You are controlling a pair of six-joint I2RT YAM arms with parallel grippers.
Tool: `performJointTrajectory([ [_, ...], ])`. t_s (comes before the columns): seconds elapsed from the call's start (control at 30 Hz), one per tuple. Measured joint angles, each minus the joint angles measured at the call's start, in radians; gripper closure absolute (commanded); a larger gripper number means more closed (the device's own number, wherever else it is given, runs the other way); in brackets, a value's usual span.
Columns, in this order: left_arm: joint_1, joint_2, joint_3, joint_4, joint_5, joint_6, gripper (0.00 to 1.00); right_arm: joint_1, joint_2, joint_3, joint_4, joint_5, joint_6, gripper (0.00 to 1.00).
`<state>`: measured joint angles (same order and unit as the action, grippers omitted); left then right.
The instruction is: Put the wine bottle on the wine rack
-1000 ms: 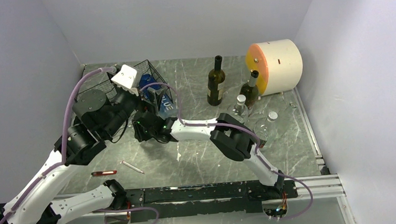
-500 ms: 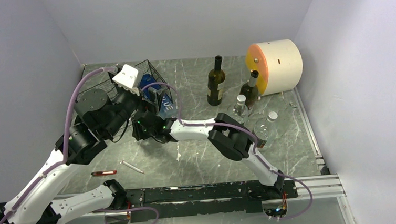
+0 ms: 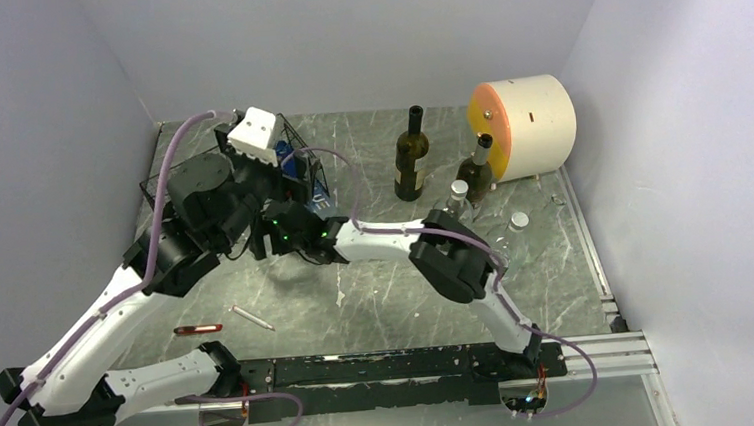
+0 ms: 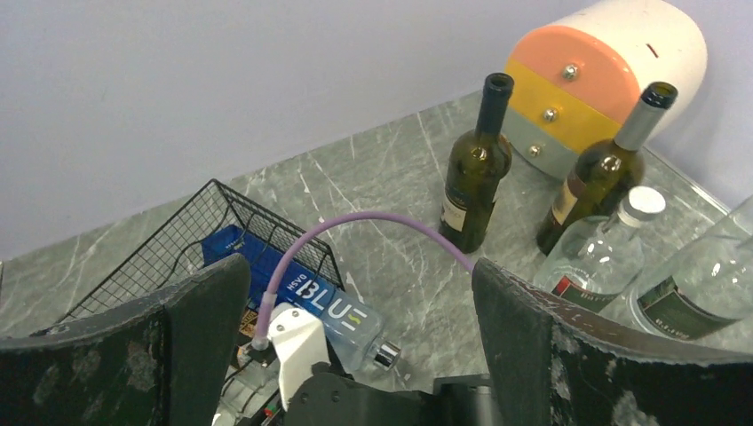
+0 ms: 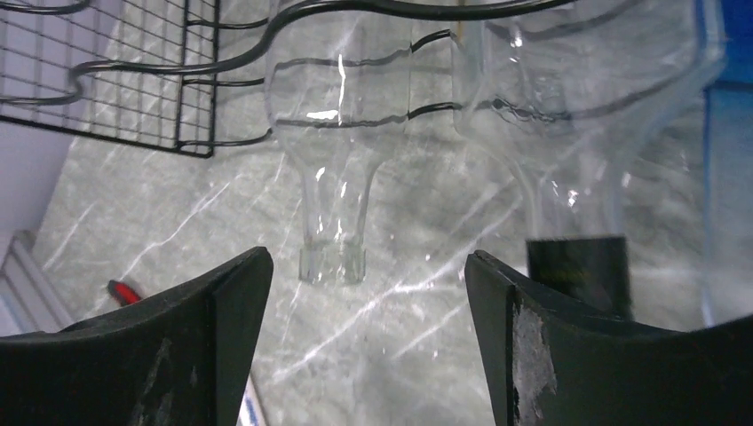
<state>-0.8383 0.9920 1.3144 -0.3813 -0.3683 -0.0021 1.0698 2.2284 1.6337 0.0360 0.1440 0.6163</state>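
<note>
The black wire wine rack (image 4: pixel 182 253) stands at the table's back left (image 3: pixel 293 144). On it lies a blue-labelled bottle (image 4: pixel 311 302), its silver cap toward the table's middle. In the right wrist view two clear bottles lie on the rack's wavy rods (image 5: pixel 133 67): an uncapped one (image 5: pixel 330 160) and a black-capped one (image 5: pixel 573 133), necks pointing at the camera. My right gripper (image 5: pixel 366 259) is open just short of those necks, with nothing between its fingers. My left gripper (image 4: pixel 360 266) hangs wide open above the rack and the right wrist, holding nothing.
Two dark wine bottles (image 3: pixel 410 156) (image 3: pixel 475 171) stand at the back, with two clear bottles (image 3: pixel 457 202) (image 3: pixel 510 234) in front of them. A white cylinder with coloured drawers (image 3: pixel 525 125) lies at the back right. A red pen (image 3: pixel 198 329) and a white one (image 3: pixel 251 318) lie near the front left.
My right gripper has gone from shut to open at the rack's front. The left arm has shifted only slightly, still over the rack.
</note>
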Motion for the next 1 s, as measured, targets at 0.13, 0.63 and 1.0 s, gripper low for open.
performJointTrajectory([
  [0.13, 0.053, 0.056, 0.042, -0.019, -0.014, -0.055, 0.01, -0.008, -0.126, -0.122, 0.050, -0.008, 0.000, 0.15],
  [0.63, 0.768, 0.171, -0.045, -0.088, 0.235, -0.296, 0.01, -0.022, -0.563, -0.518, 0.189, 0.056, -0.009, 0.19],
  [1.0, 1.163, 0.165, -0.318, -0.098, 0.280, -0.444, 0.02, -0.052, -0.759, -0.645, 0.168, 0.092, -0.063, 0.19],
])
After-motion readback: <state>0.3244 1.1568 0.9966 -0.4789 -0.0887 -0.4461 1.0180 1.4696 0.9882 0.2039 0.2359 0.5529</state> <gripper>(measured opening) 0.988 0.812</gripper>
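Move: My empty right hand is open around the neck of the clear bottle just laid in the rack, whose middle is some 6 cm ahead and 4 cm left; the blue bottle lies about 14 cm ahead, 8 cm right. The standing wine bottle is roughly 12 cm ahead, 31 cm right, its middle 8 cm higher. From my high left hand the wine rack lies about 12 cm ahead, 17 cm left and 35 cm below, the wine bottle 15 cm ahead, 22 cm right. I lift my right hand, fingers kept open, off the clear bottle's neck, up and a little right, then carry it mostly right towards the standing wine bottle: about 15 cm across and nearly as much up, its fingers tipping up slightly. My open left hand swings some 30 cm left, out and then back, sinking beside the rack's left end while it turns counter-clockwise and tips down. ##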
